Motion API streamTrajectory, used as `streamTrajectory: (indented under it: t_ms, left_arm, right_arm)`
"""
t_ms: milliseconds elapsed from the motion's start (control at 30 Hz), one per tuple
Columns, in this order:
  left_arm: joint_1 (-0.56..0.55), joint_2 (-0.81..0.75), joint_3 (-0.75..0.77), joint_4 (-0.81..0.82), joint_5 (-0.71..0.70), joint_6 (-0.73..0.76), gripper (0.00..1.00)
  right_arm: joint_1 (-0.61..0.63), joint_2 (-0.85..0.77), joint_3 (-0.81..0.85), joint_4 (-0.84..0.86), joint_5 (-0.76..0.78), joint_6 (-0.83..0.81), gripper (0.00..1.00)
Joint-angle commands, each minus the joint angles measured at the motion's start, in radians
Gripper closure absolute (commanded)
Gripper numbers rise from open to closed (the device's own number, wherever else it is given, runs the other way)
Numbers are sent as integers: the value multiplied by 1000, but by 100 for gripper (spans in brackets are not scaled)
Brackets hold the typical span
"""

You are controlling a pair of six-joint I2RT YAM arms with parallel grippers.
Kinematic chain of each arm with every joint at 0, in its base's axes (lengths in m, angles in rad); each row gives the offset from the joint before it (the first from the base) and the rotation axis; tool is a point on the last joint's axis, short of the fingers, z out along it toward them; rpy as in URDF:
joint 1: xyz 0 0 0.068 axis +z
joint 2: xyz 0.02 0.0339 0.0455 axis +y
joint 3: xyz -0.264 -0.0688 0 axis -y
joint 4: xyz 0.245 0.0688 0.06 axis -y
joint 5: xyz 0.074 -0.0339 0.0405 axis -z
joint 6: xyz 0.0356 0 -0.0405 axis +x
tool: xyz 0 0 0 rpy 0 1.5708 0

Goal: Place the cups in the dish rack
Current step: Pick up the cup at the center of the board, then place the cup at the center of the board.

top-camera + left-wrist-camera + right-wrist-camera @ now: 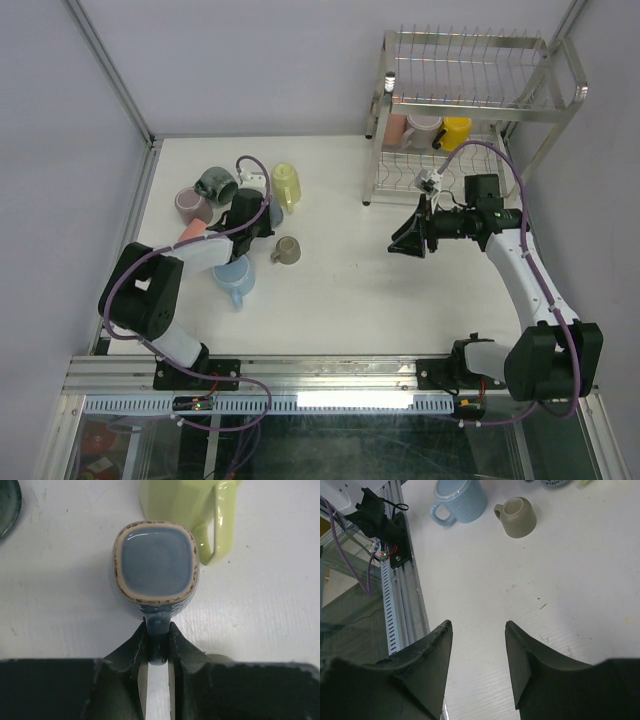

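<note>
A grey-blue cup [155, 565] with a squarish base stands upside down on the table, and my left gripper [157, 626] is shut on its handle from the near side. In the top view this gripper [262, 220] sits in the middle of the cup cluster at the left. Around it are a pale yellow-green mug [285, 180], a dark green mug [215, 183], a mauve cup [193, 205], a salmon pink cup [192, 232], a light blue mug [236, 278] and a taupe cup [286, 250]. The chrome dish rack [470, 45] stands at the far right. My right gripper [405, 240] hangs open and empty over mid-table.
The rack's lower shelf holds a pink cup [397, 128], a pale mauve cup [422, 128] and a yellow cup [455, 130]. The yellow-green mug [190, 505] lies close behind the held cup. The right wrist view shows the light blue mug [460, 502], the taupe cup [517, 517] and the table's metal rail [400, 595].
</note>
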Motion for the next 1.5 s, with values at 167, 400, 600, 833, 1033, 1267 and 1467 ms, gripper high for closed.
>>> streamTrajectory:
  t_ms: [167, 400, 600, 833, 1033, 1267, 1467]
  left_arm:
    - [-58, -238, -29, 91, 98, 10, 100]
    - [-214, -288, -54, 158, 87, -108, 100]
    - [-374, -212, -30, 254, 7, -249, 100]
    - [-551, -7, 157, 169, -172, -342, 100]
    - [-651, 150, 345, -6, -387, -389, 100]
    - [-690, 300, 506, -98, -436, -402, 100]
    - [-709, 386, 604, -151, -459, -381, 100]
  right_arm:
    - [-41, -40, 2, 30, -44, 11, 51]
    - [-102, -65, -20, 119, 17, 140, 51]
    - [-179, -105, -57, 266, 173, 331, 51]
    - [-207, -125, -67, 307, 282, 383, 51]
    - [-221, -127, -71, 315, 293, 393, 50]
    - [-233, -126, -76, 321, 296, 398, 49]
    - [-239, -125, -79, 324, 292, 398, 49]
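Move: The blue-grey cup is already in the left fingers by its handle, its body about 5 cm ahead. Its destination, the clear board, lies some 28 cm to the hand's right and 8 cm back; the rack's near-left foot stands about 27 cm right and 8 cm ahead. The small grey cup sits roughly 6 cm right and 5 cm back, the green cup 6 cm right and 12 cm ahead. From the right hand, the blue-grey cup is about 33 cm left, 19 cm ahead and 17 cm below. Keep the left fingers pinched on the handle and lift the blue-grey cup some 8 cm, swinging it right about 28 cm and a little back to the clear board, then lower it most of the way down again. Let the wrist lean and turn clockwise midway, then partly straighten. Meanwhile draw the open right gripper right and forward, turning it some 30 degrees clockwise. ##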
